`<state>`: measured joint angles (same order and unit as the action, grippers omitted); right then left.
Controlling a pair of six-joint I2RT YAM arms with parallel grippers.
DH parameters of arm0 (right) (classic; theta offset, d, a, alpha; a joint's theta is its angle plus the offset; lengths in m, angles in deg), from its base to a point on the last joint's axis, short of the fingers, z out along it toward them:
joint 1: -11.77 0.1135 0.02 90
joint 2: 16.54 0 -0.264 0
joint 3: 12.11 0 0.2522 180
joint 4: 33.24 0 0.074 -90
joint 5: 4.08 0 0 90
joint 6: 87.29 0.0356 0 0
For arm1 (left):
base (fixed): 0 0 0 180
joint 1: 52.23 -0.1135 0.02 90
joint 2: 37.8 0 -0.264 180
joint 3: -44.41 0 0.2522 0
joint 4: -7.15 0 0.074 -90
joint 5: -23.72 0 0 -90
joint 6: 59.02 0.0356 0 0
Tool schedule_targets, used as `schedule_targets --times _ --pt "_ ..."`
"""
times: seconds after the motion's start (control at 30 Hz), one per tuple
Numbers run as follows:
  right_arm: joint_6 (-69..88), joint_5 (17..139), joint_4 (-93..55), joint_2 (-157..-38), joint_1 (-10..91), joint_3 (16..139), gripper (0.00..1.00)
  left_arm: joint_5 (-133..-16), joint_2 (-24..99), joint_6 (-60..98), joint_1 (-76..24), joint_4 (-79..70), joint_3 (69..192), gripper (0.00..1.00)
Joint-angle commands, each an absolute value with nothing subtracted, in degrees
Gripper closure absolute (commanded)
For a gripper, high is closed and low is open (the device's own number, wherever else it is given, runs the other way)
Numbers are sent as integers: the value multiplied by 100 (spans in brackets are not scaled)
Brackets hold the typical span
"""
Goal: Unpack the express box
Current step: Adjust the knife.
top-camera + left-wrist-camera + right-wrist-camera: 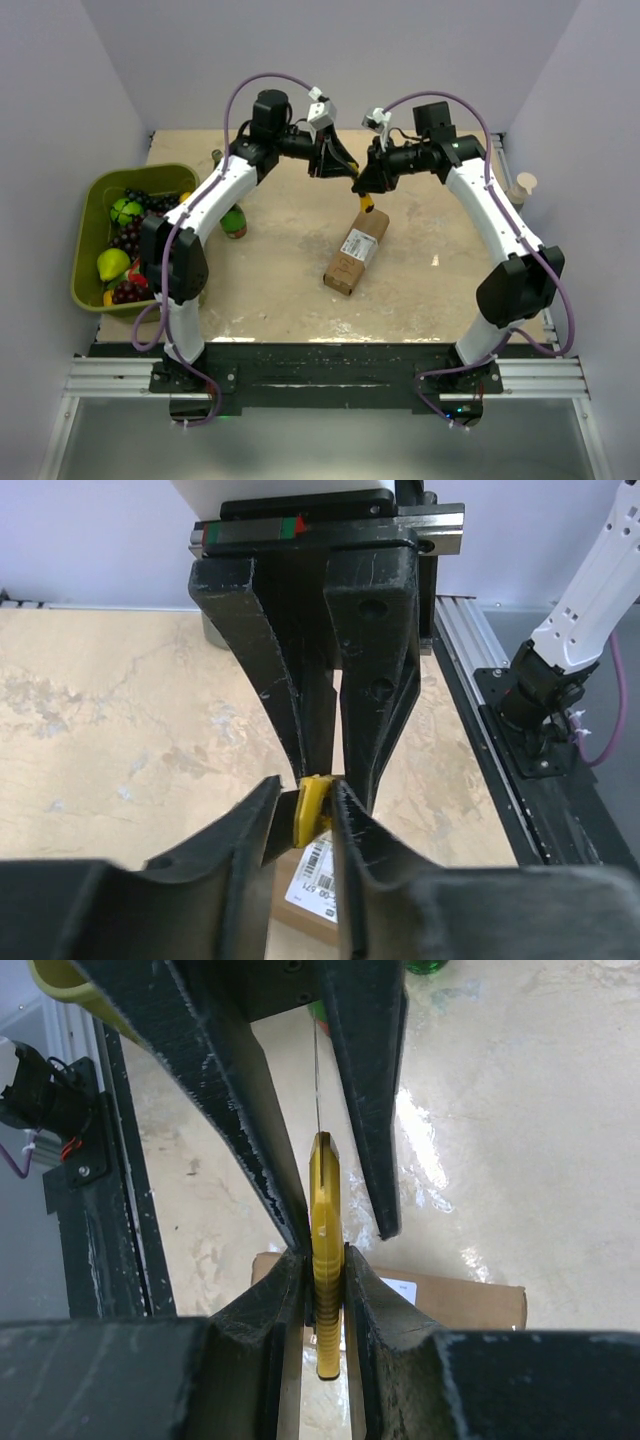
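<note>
The express box (357, 250), a brown carton with a white label, lies slantwise on the table's middle; its label (318, 880) shows below the left fingers, and its top face (460, 1300) below the right ones. My right gripper (366, 188) (325, 1255) is shut on a slim yellow utility knife (367, 205) (325, 1210), held above the box's far end. My left gripper (343, 168) (305, 785) straddles the knife's front end (311, 810). One finger touches it and the other stands a small gap away. A thin blade runs on past the tip.
A green bin (92, 205) of fruit sits at the left edge, with a green and brown bottle (234, 222) beside it. A paper cup (524, 188) stands by the right wall. Purple walls close in three sides.
</note>
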<state>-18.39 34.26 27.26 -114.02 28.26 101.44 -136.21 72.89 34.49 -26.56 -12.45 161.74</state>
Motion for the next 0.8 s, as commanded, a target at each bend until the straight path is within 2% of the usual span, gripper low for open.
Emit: schedule_targets --times 0.0,0.13,0.2,0.23,0.27,0.3,0.33,0.37,0.4,0.5,0.57,0.77 --pt "-1856 3468 2710 -11059 2838 10088 100 -13826 7373 3714 -2639 -1496 16478 84" --pt "-1952 3486 2780 -11033 2830 10062 100 -13984 7408 3469 -2631 -1261 16452 100" --pt "-2031 3494 2824 -10989 2830 10018 100 -14194 7373 2821 -2639 -542 16146 100" --pt "-2032 3555 2798 -10945 2838 9983 88 -14239 7303 1869 -2666 489 15970 100" --pt "-2032 3643 2746 -10875 2821 9913 58 -14213 7233 1198 -2692 1265 15412 100" --pt "-2049 3679 2719 -10691 2769 9860 50 -14160 7171 364 -2718 2143 15119 100" --pt "-2014 3636 2597 -10516 2707 9729 44 -14134 7101 78 -2719 2073 15072 100" --pt "-1666 3435 1943 -10331 2628 9249 29 -14221 7039 14 -2701 2168 14881 100" --pt "-1358 3381 1476 -10138 2471 8931 4 -14282 6969 -109 -2692 2291 14792 100" --pt "101 3214 -661 -9355 2355 7770 1 -14275 6933 -504 -2727 2599 14712 100" --pt "767 3091 -1338 -9205 2407 7471 1 -14065 6960 -1075 -2824 3152 14685 100" --pt "1290 3987 -2316 -9116 2873 7056 1 -14002 7065 -2078 -2982 4137 14790 100"
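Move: The knife is still pinched near its middle by the right hand. Its front end is already between the left hand's unclosed fingers, so its middle lies about 3 cm right of the left hand, 2 cm back and 3 cm lower. The express box lies on the table about 5 cm back and 23 cm below the left hand, 3 cm to its right. The nearer green bottle stands some 28 cm to that hand's left, 2 cm farther out, about 20 cm lower. The knife's front end is pinched as the left fingers close on it; only then do the right fingers spring wide open and let go. The right hand draws back and to the right, then rises and swings partly left again, ending about 4 cm higher. The left hand keeps hold, dips back and down about 3 cm, comes up again, and rolls some 20 degrees, its forward side tipping down. ##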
